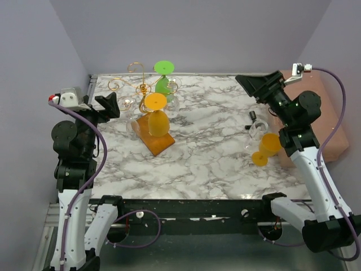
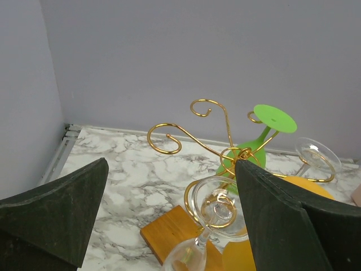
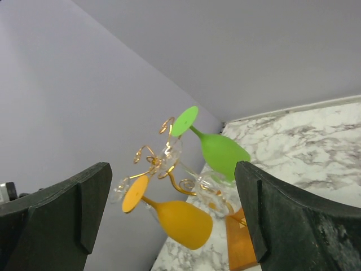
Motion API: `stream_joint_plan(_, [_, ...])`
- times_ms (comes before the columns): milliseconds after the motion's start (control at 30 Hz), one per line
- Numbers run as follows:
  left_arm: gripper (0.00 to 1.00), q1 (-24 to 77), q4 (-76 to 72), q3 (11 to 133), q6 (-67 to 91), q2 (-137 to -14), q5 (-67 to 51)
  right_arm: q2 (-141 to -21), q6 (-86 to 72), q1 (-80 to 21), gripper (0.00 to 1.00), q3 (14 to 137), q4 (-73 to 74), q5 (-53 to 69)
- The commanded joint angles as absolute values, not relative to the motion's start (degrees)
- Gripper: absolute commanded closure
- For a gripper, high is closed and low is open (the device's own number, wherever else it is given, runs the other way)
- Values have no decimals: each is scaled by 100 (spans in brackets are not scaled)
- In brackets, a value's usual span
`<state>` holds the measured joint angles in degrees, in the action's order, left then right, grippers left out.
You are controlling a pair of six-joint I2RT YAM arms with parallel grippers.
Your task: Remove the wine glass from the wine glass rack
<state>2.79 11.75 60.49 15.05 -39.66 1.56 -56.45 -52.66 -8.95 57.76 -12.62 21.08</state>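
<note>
The wine glass rack is gold wire on an orange-brown wooden base, standing left of the table's centre. Upside down from its arms hang a green wine glass, an orange wine glass and clear wine glasses. My left gripper is open just left of the rack, touching nothing. In the left wrist view a clear glass foot sits in a scroll arm between my open fingers. Far right and raised, my right gripper is open and empty, facing the rack.
An orange wine glass and a clear one stand on the marble table near the right arm. A pink block sits at the right edge. Grey walls close in the back and sides.
</note>
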Motion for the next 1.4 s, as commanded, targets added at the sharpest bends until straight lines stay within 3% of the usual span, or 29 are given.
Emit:
stream_joint_plan(0, [3,72,908,5946,1524,-3841,236,-6488,-5106,-901,0,7091,-281,3010])
stream_joint_plan(233, [3,-512,1085,5891,1880,-3831,133,-7560,-3240,-1067,0,9477,2738,2354])
stream_joint_plan(433, [3,-849,1073,5827,2117,-3862,-224,-8344,-2420,-2187,0,10941,4102,700])
stream_joint_plan(800, [3,-922,1064,5757,2118,-3811,-221,-9716,-2139,-3654,0,12965,5200,-1234])
stream_joint_plan(1033, [3,-948,1057,5721,2136,-3779,-226,-10536,-1889,-4307,0,14000,5570,-1813])
stream_joint_plan(1367, [4,-967,1049,5678,2136,-3722,-255,-10973,-1631,-4892,0,14153,5304,-2384])
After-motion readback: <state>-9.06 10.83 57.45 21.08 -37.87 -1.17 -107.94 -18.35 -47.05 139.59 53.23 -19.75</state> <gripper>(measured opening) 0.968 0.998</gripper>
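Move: The clear wine glass hanging on the rack's near right side is about 22 cm to the right hand's left, 7 cm ahead and 11 cm below. Beyond it, the green glass hangs roughly 13 cm ahead and 25 cm left of that hand; the orange glass is about 1 cm ahead and 27 cm left, both some 10 cm lower. From the left hand, the clear glass lies about 14 cm ahead, 21 cm right and 13 cm below. Sweep the open right gripper about 18 cm left towards the clear glass at the rack's right, first pushing forward some 5 cm and rising 4 cm, then easing down again as it crosses. Roll its left side down nearly 50 degrees on the way, tipping the fingers downward, and stop short. Draw the open left gripper about 4.5 cm left, away from the rack, turning slightly counter-clockwise. ##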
